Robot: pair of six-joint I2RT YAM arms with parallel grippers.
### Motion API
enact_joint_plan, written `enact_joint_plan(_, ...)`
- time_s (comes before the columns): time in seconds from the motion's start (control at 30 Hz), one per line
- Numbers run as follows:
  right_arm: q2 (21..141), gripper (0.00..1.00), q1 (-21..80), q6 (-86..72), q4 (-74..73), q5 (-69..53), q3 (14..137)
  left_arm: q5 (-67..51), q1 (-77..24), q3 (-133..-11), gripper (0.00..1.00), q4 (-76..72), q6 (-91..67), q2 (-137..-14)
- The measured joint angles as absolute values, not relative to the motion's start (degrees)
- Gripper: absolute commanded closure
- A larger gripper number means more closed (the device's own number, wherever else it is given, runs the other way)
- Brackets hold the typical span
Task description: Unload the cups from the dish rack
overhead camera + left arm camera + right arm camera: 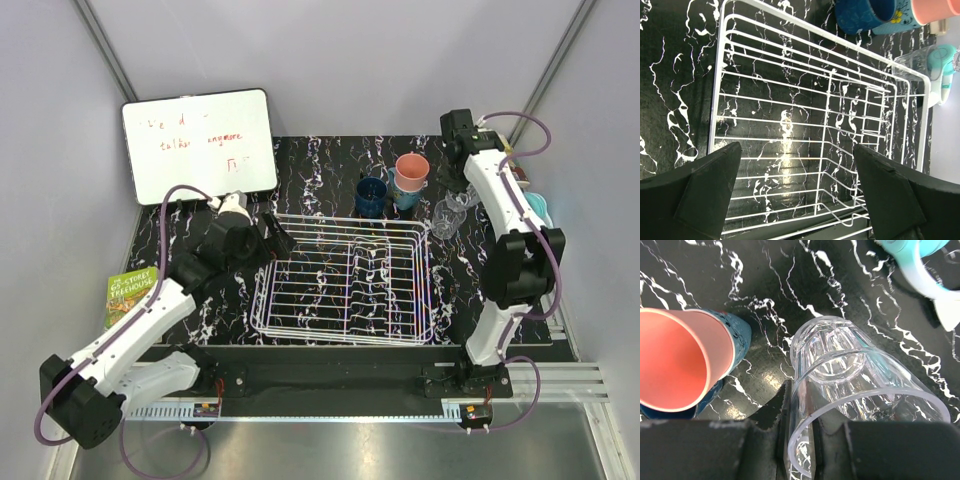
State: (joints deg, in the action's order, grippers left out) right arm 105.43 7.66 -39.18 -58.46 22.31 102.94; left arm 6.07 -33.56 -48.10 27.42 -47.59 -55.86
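Note:
The white wire dish rack (pixel 345 285) lies mid-table with no cup in it; it fills the left wrist view (pixel 720 100). My left gripper (pixel 275 238) hangs open and empty over the rack's left end (pixel 797 195). Beyond the rack stand the dark blue cup (pixel 371 196) (pixel 865 15) and the salmon-pink tumbler (pixel 411 170) (pixel 670 365), which sits inside the teal mug (pixel 405 197) (pixel 742 332). My right gripper (pixel 800 407) is shut on the wall of a clear glass (pixel 860 385), held well above the table. Clear glass shows by that gripper (pixel 447 216).
A whiteboard (pixel 200 145) leans at the back left. A green book (pixel 128 293) lies at the left table edge. A teal and white object (pixel 540 205) (pixel 920 270) sits at the right edge behind the right arm. White walls close in on three sides.

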Motion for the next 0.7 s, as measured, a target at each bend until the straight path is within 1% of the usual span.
enact_joint_plan(0.7, 112.36, 1.0, 7.49, -38.72, -56.16, 18.76, 100.6, 5.76, -33.56, -47.03, 0.01, 27.57, -47.86, -58.52)
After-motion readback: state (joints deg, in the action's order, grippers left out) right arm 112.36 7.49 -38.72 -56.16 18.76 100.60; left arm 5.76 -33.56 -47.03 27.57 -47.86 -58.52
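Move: The right hand holds the last clear glass by its wall. The standing glass it is being taken to has its middle roughly 2 cm ahead, 4 cm right and 13 cm below. The light blue mug, with the pink cup in it, stands some 7 cm ahead and 8 cm left; the dark blue mug is about 6 cm ahead and 17 cm left. From the idle left hand the standing glass lies about 17 cm ahead, 39 cm right and 13 cm lower. Almost straight down, at a steady pace, the right hand lowers the held glass about 6 cm towards the standing glass, its bottom lining up over the other's mouth. The wrist tips the fingers some 7 degrees nearer to vertical while they keep their pinch on the wall. The empty left hand, still wide open, sinks about 2 cm over the rack. ##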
